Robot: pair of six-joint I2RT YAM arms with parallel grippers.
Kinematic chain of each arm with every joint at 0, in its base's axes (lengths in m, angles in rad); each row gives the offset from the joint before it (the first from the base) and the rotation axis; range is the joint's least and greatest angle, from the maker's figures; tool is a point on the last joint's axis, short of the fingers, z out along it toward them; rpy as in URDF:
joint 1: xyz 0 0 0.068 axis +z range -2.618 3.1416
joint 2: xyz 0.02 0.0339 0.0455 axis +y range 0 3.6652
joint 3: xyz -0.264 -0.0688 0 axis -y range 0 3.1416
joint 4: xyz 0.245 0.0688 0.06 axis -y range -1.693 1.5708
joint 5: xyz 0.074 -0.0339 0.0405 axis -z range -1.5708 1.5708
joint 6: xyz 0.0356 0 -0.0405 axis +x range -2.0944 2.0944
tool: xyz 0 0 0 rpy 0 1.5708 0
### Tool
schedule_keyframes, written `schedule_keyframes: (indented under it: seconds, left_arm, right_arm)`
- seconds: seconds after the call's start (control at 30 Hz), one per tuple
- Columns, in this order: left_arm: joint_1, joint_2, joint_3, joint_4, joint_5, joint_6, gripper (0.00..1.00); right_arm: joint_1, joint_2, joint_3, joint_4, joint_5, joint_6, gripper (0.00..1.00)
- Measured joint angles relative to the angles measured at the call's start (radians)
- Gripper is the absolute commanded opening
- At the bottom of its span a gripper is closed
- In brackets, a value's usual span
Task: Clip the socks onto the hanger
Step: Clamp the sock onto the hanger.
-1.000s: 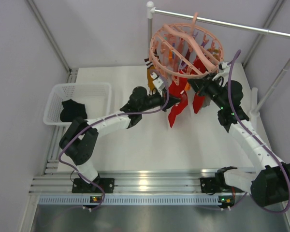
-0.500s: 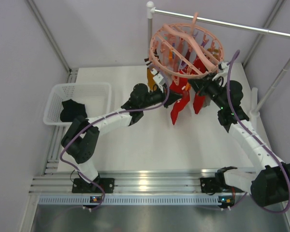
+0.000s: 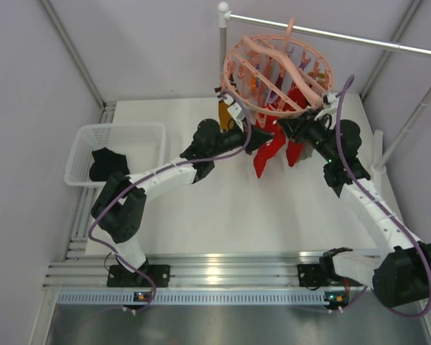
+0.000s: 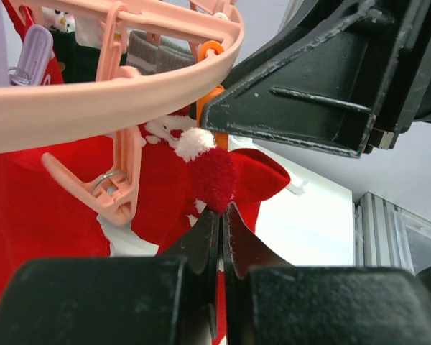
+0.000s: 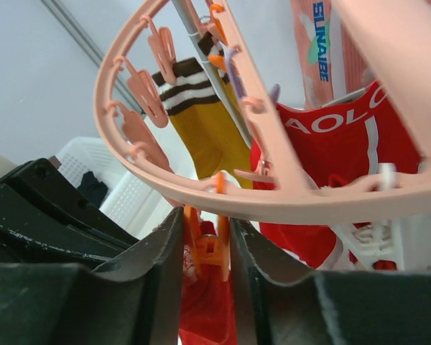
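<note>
The salmon-pink hanger [image 3: 228, 72] hangs from a rail, and its ring [image 5: 287, 205] crosses both wrist views. My left gripper [image 3: 253, 140] is shut on the top of a red sock [image 4: 215, 176] and holds it just under the ring [image 4: 93, 108], at an orange clip [image 4: 210, 97]. My right gripper [image 3: 291, 129] meets it from the right; its fingers are slightly open around that orange clip [image 5: 210, 251], one on each side. The red sock [image 3: 267, 154] dangles below. Other socks hang clipped: a red one [image 3: 296, 151], a yellow striped one [image 5: 201, 129], a red lettered one [image 5: 345, 144].
A white mesh basket [image 3: 151, 129] at the table's left holds a black sock [image 3: 108, 164]. The metal rail [image 3: 345, 36] runs to the right from a white post [image 3: 223, 29]. Empty pink clips [image 4: 118, 194] dangle close to my left fingers.
My left gripper has risen and moved right with the red sock, bringing its top up to the orange clip. The right arm has stayed in place.
</note>
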Motion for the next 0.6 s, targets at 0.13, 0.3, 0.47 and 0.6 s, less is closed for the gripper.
schedule_keyframes:
  seconds: [0.13,0.3,0.47,0.6]
  left_arm:
    - [0.0,0.009,0.006,0.0,0.001,0.0,0.0]
    - [0.0,0.037,0.024,-0.006,0.005,0.006,0.29]
    - [0.0,0.039,0.025,-0.018,0.02,0.011,0.55]
    - [0.005,0.025,-0.003,-0.018,0.028,0.03,0.59]
  right_arm:
    - [0.0,-0.006,0.0,-0.005,-0.017,-0.006,0.52]
    - [0.0,-0.006,0.0,-0.024,-0.022,-0.007,0.56]
    - [0.0,-0.006,0.0,-0.024,-0.022,-0.007,0.55]
    - [0.0,-0.006,0.0,-0.027,-0.021,-0.007,0.55]
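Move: The orange clip that I'm loading is between my right fingers, its jaws about 1 cm below them. My left fingers hold the red sock's edge just under the jaws; from them the clip is about 4 cm up, 2 cm to the right and 1 cm ahead. An empty pink clip hangs about 4 cm ahead of my left hand, 1 cm to the right and 2 cm above. The lettered red sock is some 6 cm ahead, 3 cm right and 5 cm below it. My right hand stays at the ring and spreads its fingers from nearly shut to about half open, easing its squeeze on the orange clip. My left hand presents the sock edge there for a moment, shifting under 1 cm forward and to the right, then opens wide, lets the sock go and backs off slightly, ending about 2 cm lower. ##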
